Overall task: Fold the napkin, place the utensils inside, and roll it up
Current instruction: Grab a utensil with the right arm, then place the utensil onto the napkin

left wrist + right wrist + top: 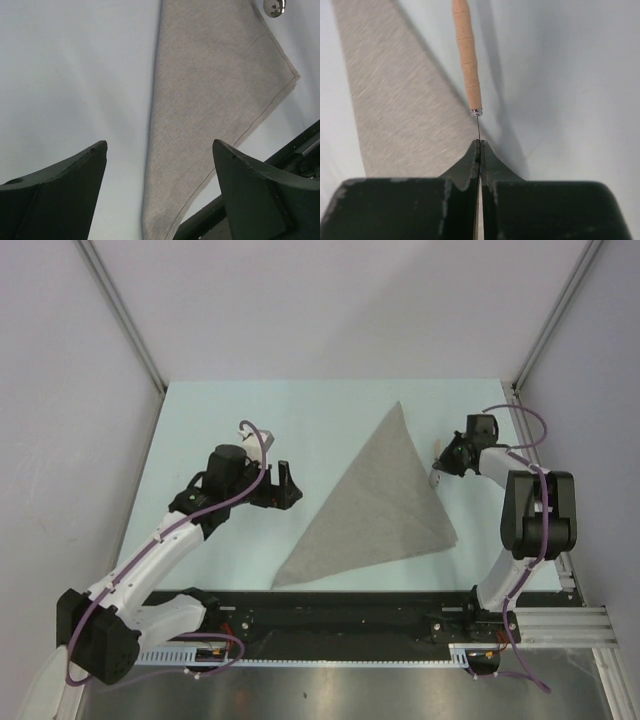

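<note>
The napkin (pixel 385 500) lies flat on the pale table (pixel 220 415), folded into a light-grey triangle with its tip pointing away; it also fills the middle of the left wrist view (pixel 215 85). My right gripper (pixel 447 462) hovers just off the napkin's right edge, and its jaws (pixel 480 142) are shut on the thin metal part of a utensil, seen edge-on. The utensil's tan wooden handle (pixel 466 55) sticks out ahead of the jaws. My left gripper (pixel 283 483) stands open left of the napkin, nothing between its fingers (pixel 159 142). A shiny metal utensil end (pixel 274 6) shows beyond the napkin.
A black rail (pixel 350 605) runs along the table's near edge and shows in the left wrist view (pixel 295 150). White walls with metal posts (pixel 125 315) close in the table on the left, back and right.
</note>
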Tool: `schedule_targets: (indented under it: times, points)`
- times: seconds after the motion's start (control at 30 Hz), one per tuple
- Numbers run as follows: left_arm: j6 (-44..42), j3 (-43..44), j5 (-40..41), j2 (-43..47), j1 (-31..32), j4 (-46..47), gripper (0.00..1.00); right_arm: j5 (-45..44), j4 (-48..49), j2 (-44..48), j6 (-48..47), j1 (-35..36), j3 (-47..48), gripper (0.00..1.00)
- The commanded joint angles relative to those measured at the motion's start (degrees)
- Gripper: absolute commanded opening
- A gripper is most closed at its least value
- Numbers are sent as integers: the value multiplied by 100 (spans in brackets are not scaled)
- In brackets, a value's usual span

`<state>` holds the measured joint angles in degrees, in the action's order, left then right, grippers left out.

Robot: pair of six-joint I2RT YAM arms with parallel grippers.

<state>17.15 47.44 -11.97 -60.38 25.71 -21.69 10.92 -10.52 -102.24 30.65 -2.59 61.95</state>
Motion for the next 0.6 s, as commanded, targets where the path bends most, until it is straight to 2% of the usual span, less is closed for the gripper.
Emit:
schedule_targets:
  times: [0.0,0.13,0.33,0.57]
  points:
    - [334,11,-281,-1,-14,306,90,-563,-546,722,-174,1040,98,0]
    - [254,-42,98,219,-14,218,91,-1344,-1134,854,107,1866,133,0]
    - [-422,520,405,-9,-23,-291,93,-2180,-1784,548,1029,3018,264,0]
    - [-308,293,62,227,-49,-186,93,-3402,-2805,-182,1794,3835,1325,0]
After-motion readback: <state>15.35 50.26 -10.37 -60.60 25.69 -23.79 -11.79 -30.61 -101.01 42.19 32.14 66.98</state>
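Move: My right hand already holds the spoon shut between its fingers, just off the table to the right of the napkin. The middle of the napkin lies about 17 cm to its left, 11 cm back and 3 cm lower. The napkin's far tip is some 17 cm ahead and 11 cm left of this hand, and its near right corner is 19 cm back and 4 cm right. From my left hand the napkin's middle is about 22 cm right, 5 cm ahead and 15 cm below. Keeping the spoon pinched, I sweep my right hand about 16 cm left and 10 cm back, across the napkin's right edge towards its middle. I arc over, rising some 3 cm and then sinking back to about the starting height, while the wrist turns roughly 15 degrees counter-clockwise, its left side dipping and the fingers tipping more steeply down near the end. ##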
